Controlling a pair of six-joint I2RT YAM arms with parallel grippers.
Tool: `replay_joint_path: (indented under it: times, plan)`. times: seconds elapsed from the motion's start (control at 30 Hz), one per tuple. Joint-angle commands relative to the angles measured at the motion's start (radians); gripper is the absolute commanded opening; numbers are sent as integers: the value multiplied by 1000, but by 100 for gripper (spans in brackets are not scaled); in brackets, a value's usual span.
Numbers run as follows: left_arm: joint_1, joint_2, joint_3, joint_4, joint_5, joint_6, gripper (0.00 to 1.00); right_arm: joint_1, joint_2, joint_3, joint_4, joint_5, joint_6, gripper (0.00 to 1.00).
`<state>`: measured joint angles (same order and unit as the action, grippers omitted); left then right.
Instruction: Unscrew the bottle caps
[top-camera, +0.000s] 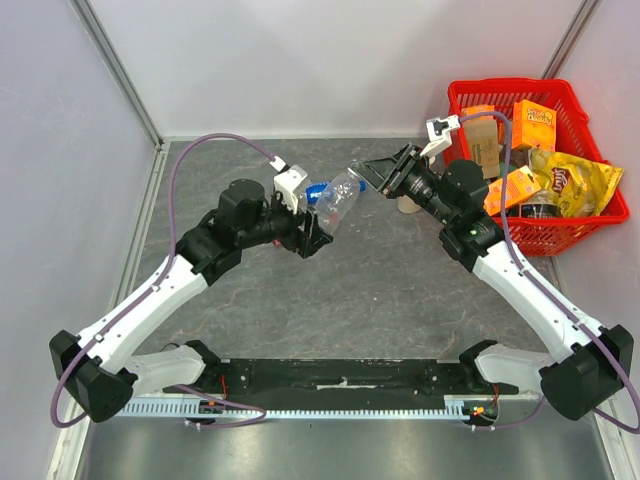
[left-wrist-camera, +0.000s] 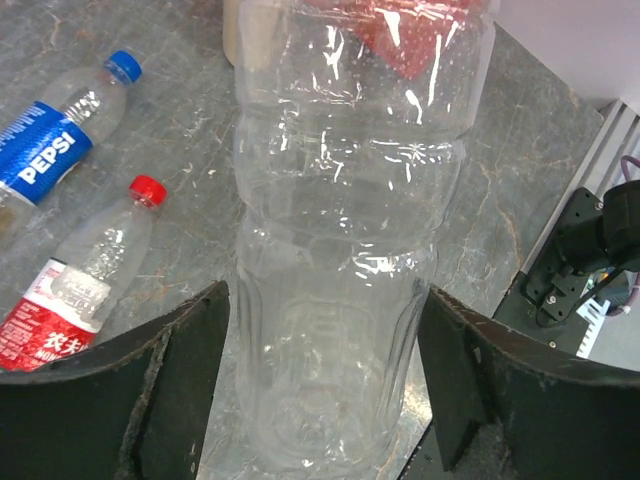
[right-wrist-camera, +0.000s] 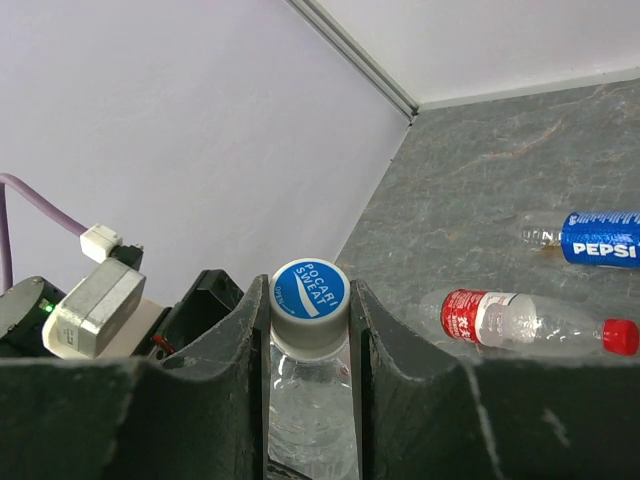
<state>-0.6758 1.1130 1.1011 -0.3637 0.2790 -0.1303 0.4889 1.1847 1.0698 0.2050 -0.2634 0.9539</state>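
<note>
A clear unlabelled bottle (top-camera: 340, 200) hangs in the air between my two arms. My right gripper (right-wrist-camera: 308, 290) is shut on its white cap (right-wrist-camera: 309, 312), which has a blue printed top. My left gripper (left-wrist-camera: 325, 295) is open around the base of that bottle (left-wrist-camera: 345, 250), with a thin gap at each finger. Two more bottles lie on the table. One has a blue Pepsi label (left-wrist-camera: 45, 155) and a blue cap (left-wrist-camera: 124, 66). The other has a red label (left-wrist-camera: 60, 300) and a red cap (left-wrist-camera: 148, 189).
A red basket (top-camera: 500, 88) full of snack packets stands at the back right, close behind my right arm. A beige bottle (top-camera: 408, 205) stands beside that arm's wrist. Grey walls close the table on the left and at the back.
</note>
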Motion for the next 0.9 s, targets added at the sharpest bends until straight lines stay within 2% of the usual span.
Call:
replay_joint_path:
  times: [0.0, 0.13, 0.17, 0.37, 0.8, 0.87]
  plan:
    - [-4, 22, 39, 29, 58, -11, 74, -1, -14, 12, 16, 20, 17, 0]
    - [-4, 27, 36, 31, 72, -5, 69, -1, -10, 10, 19, 18, 22, 0]
    - [-2, 28, 34, 32, 81, -2, 63, -1, -8, 13, 22, 16, 22, 0]
    - [-4, 36, 25, 35, 94, 0, 40, -1, 1, 9, 36, -3, 25, 0]
    - [-4, 4, 52, -99, 11, 106, 37, -13, 27, 51, 13, -50, -6, 93]
    - [-4, -2, 57, -136, -3, 124, 37, -18, 32, 70, -4, -51, -12, 98]
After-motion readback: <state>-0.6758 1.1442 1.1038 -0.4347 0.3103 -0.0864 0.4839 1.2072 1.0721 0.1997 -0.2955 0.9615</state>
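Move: The clear bottle, tilted with its cap end up, stands between the left fingers; its middle is about 3 cm ahead of that hand, 3 cm to its right and 4 cm above. The right fingers already hold the white cap, so it lies right at their hand point. On the table some 25 cm below the left hand, the red-capped bottle lies about 12 cm ahead and 3 cm left, the Pepsi bottle roughly 20 cm ahead and 1 cm right. The left fingers, open around the lower part of the clear bottle, close and take hold of it while the right hand keeps its pinch on the cap, nearly still. Then the right fingers spread wide and let go of the cap, and the left hand, its grip kept, sinks from beneath them, about 2 cm in all. ##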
